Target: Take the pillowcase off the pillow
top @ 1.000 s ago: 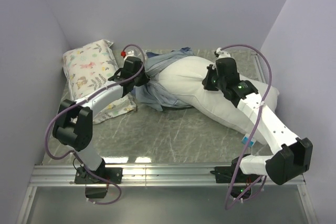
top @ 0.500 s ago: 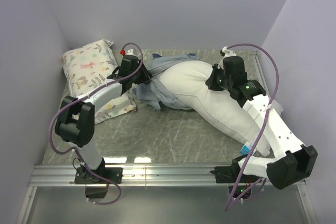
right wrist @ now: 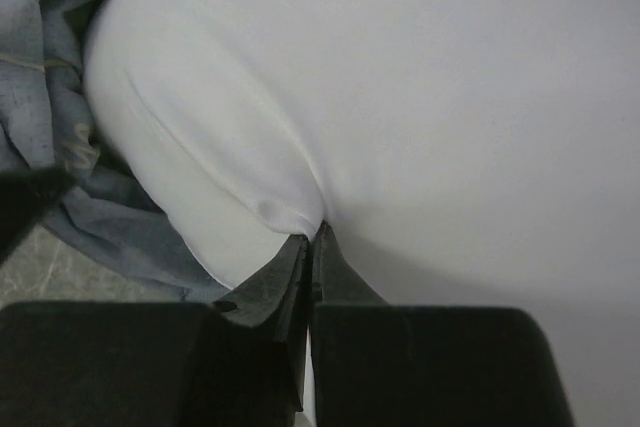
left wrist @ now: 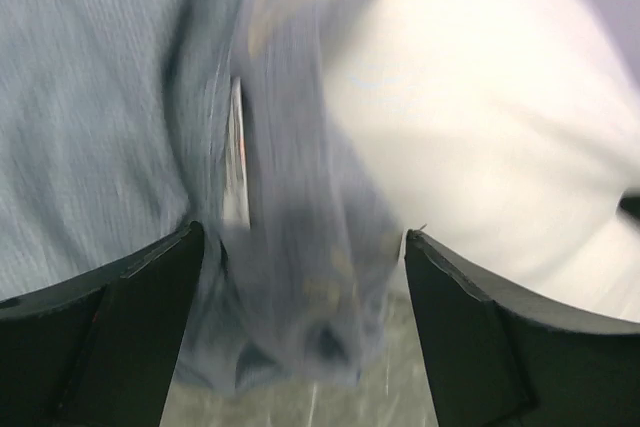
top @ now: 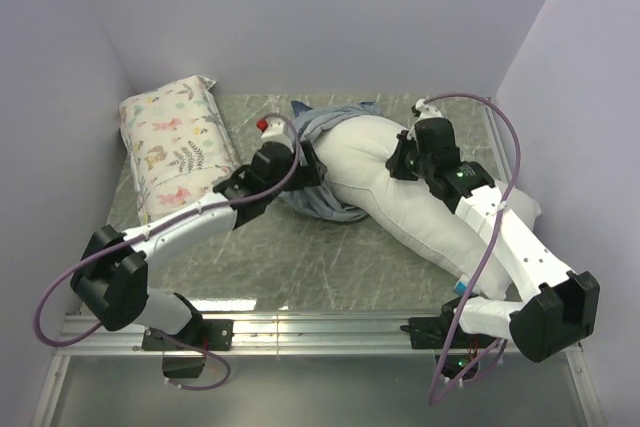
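Note:
The plain white pillow (top: 410,192) lies slantwise across the table, its left end still in the bunched blue-grey pillowcase (top: 318,199). In the top view my left gripper (top: 303,162) is at that bunched end. The left wrist view shows it (left wrist: 302,232) open wide, with blurred folds of pillowcase (left wrist: 290,247) loose between the fingers (left wrist: 110,317) and the pillow (left wrist: 480,117) to the right. My right gripper (top: 405,162) rests on top of the pillow. In the right wrist view it (right wrist: 313,234) is shut on a pinch of the pillow (right wrist: 450,97), pillowcase (right wrist: 60,137) at the left.
A smaller floral-print pillow (top: 172,142) lies at the far left by the wall. Lilac walls close in the table on the left, back and right. A metal rail (top: 320,332) runs along the near edge, with both arm bases on it.
My left gripper has opened and let go of the pillowcase, and the left arm has swung right and nearer. The right gripper stays shut on the pillow, which has shifted slightly.

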Motion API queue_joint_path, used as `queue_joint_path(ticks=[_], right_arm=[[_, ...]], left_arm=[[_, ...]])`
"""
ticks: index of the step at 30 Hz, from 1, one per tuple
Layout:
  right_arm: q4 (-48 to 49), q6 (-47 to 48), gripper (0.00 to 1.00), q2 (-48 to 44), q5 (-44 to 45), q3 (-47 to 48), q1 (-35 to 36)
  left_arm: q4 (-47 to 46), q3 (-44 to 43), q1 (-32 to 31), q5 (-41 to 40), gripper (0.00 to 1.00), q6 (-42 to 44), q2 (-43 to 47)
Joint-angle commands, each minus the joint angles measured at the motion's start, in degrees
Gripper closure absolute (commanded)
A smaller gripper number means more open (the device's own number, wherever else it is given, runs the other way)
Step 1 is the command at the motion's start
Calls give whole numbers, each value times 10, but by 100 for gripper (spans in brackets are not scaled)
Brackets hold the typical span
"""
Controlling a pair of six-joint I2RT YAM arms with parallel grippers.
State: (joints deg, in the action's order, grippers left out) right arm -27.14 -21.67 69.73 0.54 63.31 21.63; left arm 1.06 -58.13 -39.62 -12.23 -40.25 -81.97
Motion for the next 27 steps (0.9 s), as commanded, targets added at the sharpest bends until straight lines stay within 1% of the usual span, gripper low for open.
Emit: queue_joint_path(ticks=[1,3,5,7,9,11,12,13,14,15,16,17,18,19,21,22,24,25,27], right_arm=[[53,-6,100,4,22,16,7],[53,-6,100,7,20,17,8],[53,-3,100,8,24,18,13],[51,-2,100,8,27,17,17],[45,4,100,9,37,18,18],[36,15,100,6,54,18,18],[34,20,100,4,58,18,18],[34,31,91,2,55,18,18],[36,39,83,1,53,18,24],[38,48,72,1,55,19,31],[39,62,53,1,64,23,41],[39,69,44,3,75,27,52],[41,78,37,4,88,33,83],[43,93,27,10,117,37,99],[51,111,21,17,144,47,150],[54,126,16,29,172,51,167],[67,139,13,42,196,55,207],[72,152,10,59,222,55,219],[81,166,7,80,253,56,243]], left_arm=[[-25,63,-27,-74,12,-64,12],[-40,85,-34,-82,11,-75,7],[-41,85,-39,-88,11,-79,-16],[-32,66,-37,-106,11,-82,-40],[8,38,-34,-149,14,-87,-73],[23,30,-21,-174,38,-97,-93],[3,40,-13,-167,51,-94,-95],[-6,46,-7,-156,82,-88,-98],[-18,50,-3,-142,91,-84,-100],[-29,52,-4,-134,97,-79,-104],[-41,53,-4,-127,99,-71,-107],[-45,54,-8,-126,100,-71,-107],[-47,57,-9,-125,99,-72,-107],[-54,60,-9,-124,100,-75,-103],[-58,64,-9,-120,99,-75,-100],[-54,63,-9,-121,99,-74,-100],[-53,63,-10,-120,99,-72,-98],[-53,64,-9,-119,99,-73,-95],[-55,64,-9,-118,100,-72,-92]])
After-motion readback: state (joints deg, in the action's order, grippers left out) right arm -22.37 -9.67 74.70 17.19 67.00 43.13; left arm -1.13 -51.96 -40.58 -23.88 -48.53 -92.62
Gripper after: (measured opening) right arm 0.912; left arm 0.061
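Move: The left hand, open, is above the bunched blue-grey pillowcase; the fold it will take lies almost straight below, about 12 cm down and 3 cm to its left. The white pillow's middle is some 24 cm to its right and 2 cm back, while the floral pillow is roughly 31 cm left and 10 cm ahead. From the right hand, still pinching the white pillow's cover, that pillowcase fold lies about 19 cm left, 1 cm ahead and 14 cm lower. The left fingers close on a fold of the pillowcase beside the white pillow's end, after the open hand drops about 11 cm, easing slightly back and then forward again with a small counter-clockwise turn. Once that pinch is made, the right fingers open, let go of the white pillow and swing some 9 cm left over it towards the pillowcase, the wrist turning about 20 degrees. ##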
